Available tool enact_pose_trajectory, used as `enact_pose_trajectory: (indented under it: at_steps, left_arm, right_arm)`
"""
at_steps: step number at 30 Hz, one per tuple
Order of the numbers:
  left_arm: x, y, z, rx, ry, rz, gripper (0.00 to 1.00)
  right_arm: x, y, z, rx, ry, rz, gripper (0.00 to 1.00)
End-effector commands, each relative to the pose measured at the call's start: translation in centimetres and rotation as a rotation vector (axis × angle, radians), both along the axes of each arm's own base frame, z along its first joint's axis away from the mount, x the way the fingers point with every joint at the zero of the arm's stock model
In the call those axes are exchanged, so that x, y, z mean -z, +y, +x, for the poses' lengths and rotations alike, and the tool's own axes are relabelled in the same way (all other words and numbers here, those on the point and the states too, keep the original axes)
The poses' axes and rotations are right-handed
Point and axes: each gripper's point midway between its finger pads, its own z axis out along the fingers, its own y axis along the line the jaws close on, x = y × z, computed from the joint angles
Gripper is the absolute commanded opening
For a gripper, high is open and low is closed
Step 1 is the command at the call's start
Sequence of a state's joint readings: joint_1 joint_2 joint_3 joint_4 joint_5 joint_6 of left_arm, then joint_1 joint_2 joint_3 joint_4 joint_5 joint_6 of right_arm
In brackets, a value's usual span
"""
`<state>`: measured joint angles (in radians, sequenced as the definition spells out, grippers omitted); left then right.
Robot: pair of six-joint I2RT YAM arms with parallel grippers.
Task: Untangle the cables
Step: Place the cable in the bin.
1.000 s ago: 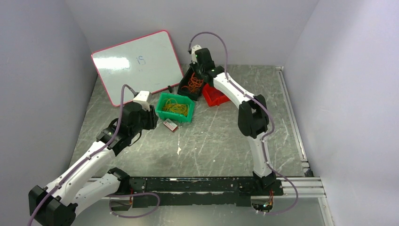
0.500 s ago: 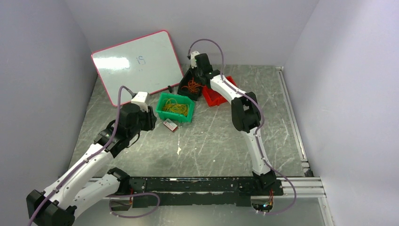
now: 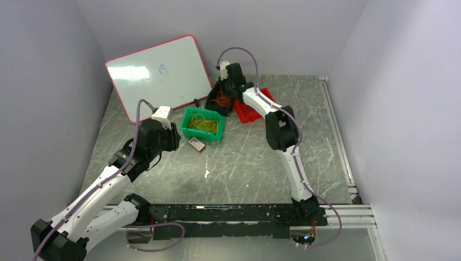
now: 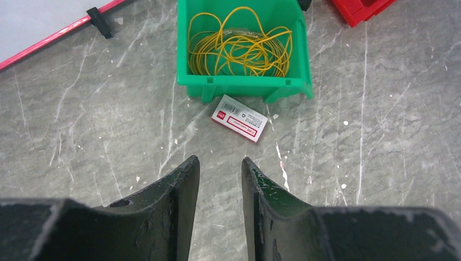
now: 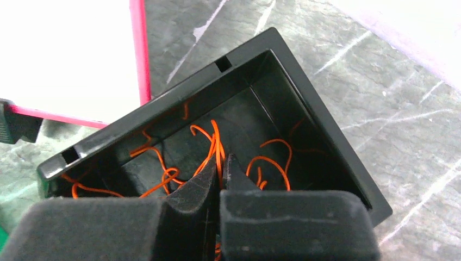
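Orange cables (image 5: 215, 138) lie tangled in a black bin (image 5: 163, 111) at the back of the table. My right gripper (image 5: 222, 160) reaches down into this bin, shut on an orange strand that runs up between its fingertips. From above, the right gripper (image 3: 224, 89) sits over the black bin (image 3: 213, 103). Yellow cables (image 4: 239, 49) are coiled in a green bin (image 4: 244, 86). My left gripper (image 4: 220, 163) hovers over bare table just left of that bin, open, with nothing between its fingers. Red cables are out of view.
A red bin (image 3: 250, 113) stands right of the black one. A small white-and-red box (image 4: 239, 118) lies just in front of the green bin (image 3: 187, 117). A pink-framed whiteboard (image 3: 157, 76) leans at the back left. Walls close in on both sides.
The right arm has folded leftward and its gripper has sunk lower into the black bin. The left gripper has barely moved.
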<state>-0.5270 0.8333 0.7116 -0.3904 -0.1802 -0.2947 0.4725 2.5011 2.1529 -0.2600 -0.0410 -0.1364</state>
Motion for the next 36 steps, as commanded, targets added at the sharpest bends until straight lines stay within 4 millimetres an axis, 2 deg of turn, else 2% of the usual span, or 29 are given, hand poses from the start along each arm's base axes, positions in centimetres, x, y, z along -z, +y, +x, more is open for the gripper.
enact_pose_trajectory:
  at_steps: [1,5,12,22,24,31,36]
  left_arm:
    - [-0.7,0.4,0.3,-0.023,-0.017,-0.004,0.40]
    - [-0.7,0.5,0.3,-0.026,-0.020,0.000,0.40]
    - [-0.8,0.6,0.3,-0.029,-0.020,-0.001,0.40]
    - [-0.7,0.6,0.3,-0.031,-0.020,0.001,0.40]
    - [-0.8,0.6,0.3,-0.031,-0.021,0.002,0.40]
    - [-0.6,0.5,0.3,-0.027,-0.017,-0.002,0.39]
    - [-0.7,0.2,0.4,-0.020,-0.017,-0.011,0.39]
  right_arm:
    - [-1.5,1.3,0.2,-0.060,-0.038,0.052,0.00]
    - [-2.5,2.3,0.0,-0.106,-0.045,0.098,0.00]
    - [-2.9,3.0,0.2,-0.111,-0.042,0.129,0.00]
    - [-2.9,3.2,0.1,-0.110,-0.038,0.146,0.00]
    - [-2.8,2.7,0.4,-0.087,-0.041,0.129,0.01]
    - [-2.2,0.7,0.6,-0.021,-0.050,0.040,0.17]
    - [-4.4,0.6,0.3,-0.028,-0.086,0.056,0.27]
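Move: The right hand holds the orange cable just inside the black bin, whose middle lies about 3 cm back from the hand, level with it sideways and 4 cm below. The red bin is some 13 cm to the right and 7 cm back, the green bin about 8 cm to the left and 14 cm back, both slightly lower. From the idle left hand, the black bin is roughly 26 cm ahead, 18 cm to the right and 14 cm down. Still pinching the orange cable, the right hand first carries it sideways to the left inside the black bin, about 2.5 cm, rising a centimetre and turning slightly counter-clockwise with a small roll. It then drifts back right about 1.5 cm, undoing part of the turn, while the fingers open to about a quarter and end their pinch. ##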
